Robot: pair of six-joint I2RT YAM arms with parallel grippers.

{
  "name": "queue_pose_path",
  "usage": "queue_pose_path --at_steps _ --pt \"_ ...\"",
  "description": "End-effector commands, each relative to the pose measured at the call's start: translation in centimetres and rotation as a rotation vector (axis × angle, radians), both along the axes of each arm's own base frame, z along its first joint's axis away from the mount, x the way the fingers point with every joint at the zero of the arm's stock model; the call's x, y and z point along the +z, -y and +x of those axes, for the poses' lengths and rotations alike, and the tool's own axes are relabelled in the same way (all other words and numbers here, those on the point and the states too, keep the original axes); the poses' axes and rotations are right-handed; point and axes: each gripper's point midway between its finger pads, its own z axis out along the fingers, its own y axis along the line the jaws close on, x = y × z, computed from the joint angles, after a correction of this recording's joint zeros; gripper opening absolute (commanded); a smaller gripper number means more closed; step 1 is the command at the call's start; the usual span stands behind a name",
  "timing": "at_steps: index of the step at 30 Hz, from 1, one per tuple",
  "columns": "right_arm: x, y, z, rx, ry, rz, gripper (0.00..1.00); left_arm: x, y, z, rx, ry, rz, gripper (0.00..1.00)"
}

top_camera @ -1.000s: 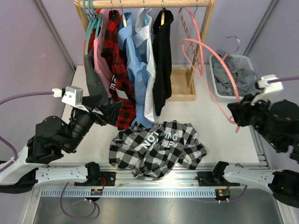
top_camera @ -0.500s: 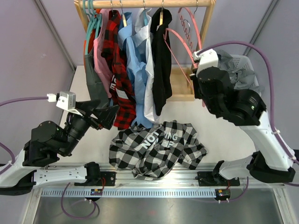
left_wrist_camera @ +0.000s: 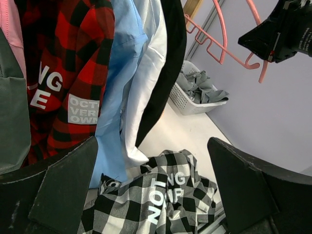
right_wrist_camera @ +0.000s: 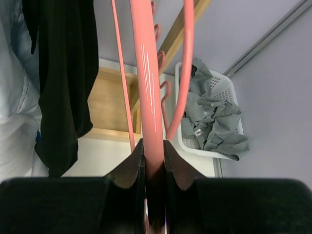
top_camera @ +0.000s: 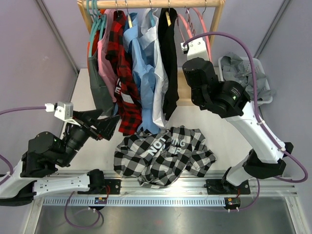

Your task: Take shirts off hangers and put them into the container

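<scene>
A black-and-white check shirt lies crumpled on the table in front of the arms. On the wooden rail hang pink, dark grey, red-and-black check, light blue, white and black shirts. My right gripper is shut on a bare pink hanger, held up by the rail's right end. My left gripper stands open and holds nothing, left of the check shirt. The white container at the right holds a grey shirt.
Teal hangers hang bare at the rail's left end. The rail's wooden base sits on the table behind the shirts. The right arm's forearm crosses in front of the container. Purple walls close in both sides.
The right arm has swung from beside the container across to the rail's right end, carrying the pink hanger. The left arm has drawn back a little, still open.
</scene>
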Motion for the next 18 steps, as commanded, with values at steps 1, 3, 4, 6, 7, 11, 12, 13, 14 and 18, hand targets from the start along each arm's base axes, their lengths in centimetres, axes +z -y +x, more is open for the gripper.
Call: queue_pose_path --at_steps 1,3,4,6,7,11,12,13,14,18 --pt "3.9 2.6 -0.7 -0.102 0.115 0.101 0.00 0.5 0.2 -0.2 -0.015 -0.002 -0.049 0.99" --pt "4.0 3.5 -1.1 -0.121 0.127 0.104 0.00 0.4 0.2 -0.2 -0.013 -0.002 -0.048 0.99" --pt "3.7 3.6 -0.9 -0.125 0.131 0.095 0.00 0.4 0.2 -0.2 -0.013 0.001 -0.050 0.99" --pt "3.7 4.3 -0.7 -0.130 0.133 0.111 0.00 0.5 0.3 -0.2 -0.015 0.004 -0.050 0.99" --pt "3.7 4.2 -0.5 -0.117 0.131 0.124 0.00 0.6 0.5 -0.2 -0.018 0.004 -0.048 0.99" --pt "2.7 4.7 1.2 -0.105 0.103 0.149 0.00 0.8 1.0 -0.1 -0.027 0.006 -0.044 0.99" --pt "2.5 4.7 1.7 -0.097 0.093 0.159 0.00 0.8 1.0 -0.1 -0.027 0.005 -0.045 0.99" --pt "2.3 4.2 2.1 -0.057 0.077 0.188 0.00 0.8 1.1 -0.1 -0.029 0.005 -0.045 0.99" --pt "2.1 4.0 2.5 -0.043 0.068 0.197 0.00 0.8 1.2 -0.1 -0.031 0.005 -0.048 0.99" --pt "2.0 2.8 3.7 0.053 0.017 0.251 0.00 0.9 1.2 -0.2 -0.034 0.007 -0.049 0.99"
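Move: My right hand still holds the empty pink hanger. The right end of the rack's rail, its goal, is about 9 cm ahead, 4 cm to the right and some 12 cm up. The pink hanger already hung there has its middle roughly 4 cm ahead, 4 cm right and 3 cm above; the black shirt hangs about 4 cm ahead, 5 cm left and slightly lower. From my left hand that rail end lies some 26 cm ahead, 20 cm right and 15 cm up. Keeping the pink hanger pinched and upright, I carry it with my right hand about 5 cm to the right, away from the black shirt towards the rail's right end, rising about a centimetre at first. Then I bend the path forward, pushing in some 3 cm towards the rail and easing down again, while the wrist rolls a little, left side up. ##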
